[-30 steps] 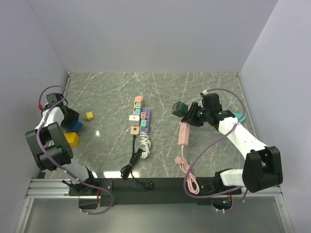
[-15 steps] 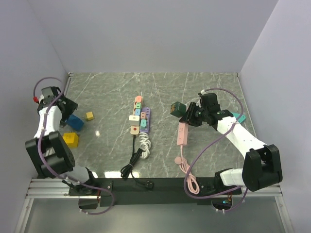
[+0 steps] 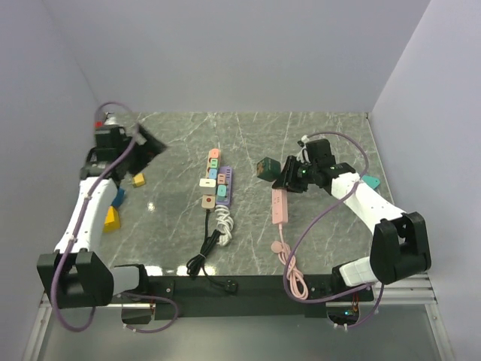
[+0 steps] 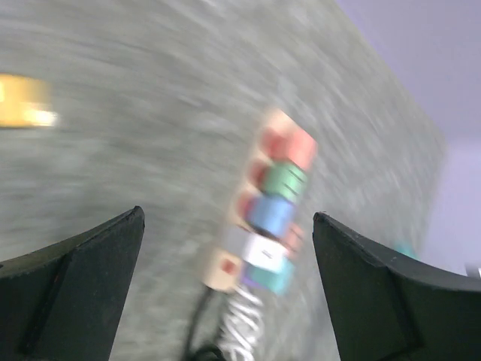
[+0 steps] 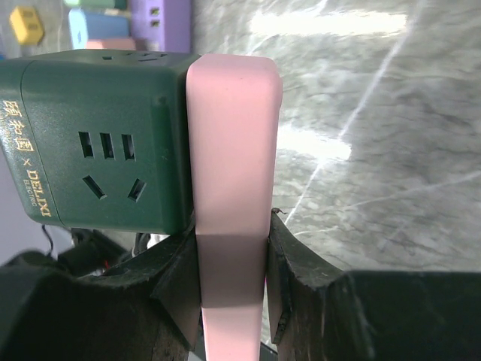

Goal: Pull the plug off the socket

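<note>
A dark green cube plug [image 5: 101, 139] sits pressed against the left face of the pink socket strip [image 5: 233, 150]. My right gripper [image 5: 231, 226] is shut on the pink strip just below the cube. From above, the green cube [image 3: 267, 167] hangs at centre right ahead of the right gripper [image 3: 288, 179], and the pink strip [image 3: 279, 207] trails down to its pink cable. My left gripper [image 3: 150, 147] hovers at the back left, open and holding nothing. Its wrist view is blurred and looks between its fingers [image 4: 83, 278] onto the table.
A multi-coloured power strip [image 3: 216, 183] with a coiled white cord and a black cable [image 3: 207, 252] lies mid-table; it shows blurred [image 4: 274, 203] in the left wrist view. Yellow blocks [image 3: 139, 179] [image 3: 111, 218] and a blue block [image 3: 118, 197] lie at left. A teal piece [image 3: 370, 181] lies at far right.
The left arm swung up and away from the blocks at the left edge toward the back, its jaws opening wide. The right gripper shifted slightly left with the strip and cube.
</note>
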Controlling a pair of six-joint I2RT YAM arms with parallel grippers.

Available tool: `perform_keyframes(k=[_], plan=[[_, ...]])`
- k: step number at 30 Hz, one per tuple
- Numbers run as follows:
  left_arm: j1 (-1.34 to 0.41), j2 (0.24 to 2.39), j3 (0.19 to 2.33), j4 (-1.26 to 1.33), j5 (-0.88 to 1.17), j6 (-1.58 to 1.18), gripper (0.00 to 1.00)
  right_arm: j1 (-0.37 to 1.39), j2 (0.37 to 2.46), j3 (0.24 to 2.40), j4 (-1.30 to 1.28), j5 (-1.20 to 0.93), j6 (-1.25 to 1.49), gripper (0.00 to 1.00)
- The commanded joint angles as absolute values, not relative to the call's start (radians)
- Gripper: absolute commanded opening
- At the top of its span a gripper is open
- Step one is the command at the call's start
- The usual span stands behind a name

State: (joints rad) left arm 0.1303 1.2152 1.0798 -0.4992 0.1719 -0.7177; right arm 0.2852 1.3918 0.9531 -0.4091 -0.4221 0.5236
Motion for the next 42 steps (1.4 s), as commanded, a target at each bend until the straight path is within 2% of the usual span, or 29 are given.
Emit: perform_keyframes(k=[1, 6, 15, 29, 37, 40, 41, 42], plan=[[-0.050, 1.261, 1.113, -0.335, 0.368, -0.701, 0.99, 0.308, 1.396, 1.035, -0.397, -0.529, 0.483, 0.00], [-0.286, 1.376, 1.153, -0.160, 0.436, -0.747, 0.99, 0.359, 1.413, 1.049, -0.399, -0.555, 0.474, 0.00], [-0.515, 1.586, 1.288, -0.084, 0.382, -0.828, 0.99, 0.429, 1.408, 1.040, -0.347, -0.525, 0.543, 0.00], [-0.598, 1.644, 1.321, -0.205, 0.308, -0.847, 0.99, 0.442, 1.405, 1.089, -0.324, -0.457, 0.581, 0.00], [-0.629, 1.666, 1.327, -0.175, 0.348, -0.868, 0.99, 0.445, 1.427, 1.101, -0.287, -0.497, 0.598, 0.00], [-0.643, 1.697, 1.354, -0.160, 0.380, -0.877, 0.88, 0.451, 1.434, 1.111, -0.291, -0.480, 0.601, 0.00], [-0.646, 1.704, 1.365, -0.169, 0.387, -0.874, 0.76, 0.454, 1.436, 1.109, -0.287, -0.477, 0.604, 0.00], [-0.652, 1.716, 1.376, -0.170, 0.390, -0.871, 0.70, 0.451, 1.434, 1.111, -0.291, -0.471, 0.607, 0.00]])
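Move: Roughly 40 cm to the left hand's right, 1 cm nearer the base and 7 cm lower is the green plug, still on the pink socket strip that the right hand grips. From the right hand the plug lies about 3 cm ahead, 5 cm left and 2 cm up; the strip's middle hangs some 5 cm back, 1 cm left and 3 cm below. On the table the purple strip lies about 15 cm left of the plug and 1 cm farther out. Sweeping about 34 cm to its right over the table strips, fast at first and then easing, the open left hand swings some 45 degrees clockwise and comes in around the green plug, its fingers starting to close across its sides. The right hand keeps its grip on the pink socket strip and carries it with the plug 6 cm left to meet it, rising a little. ##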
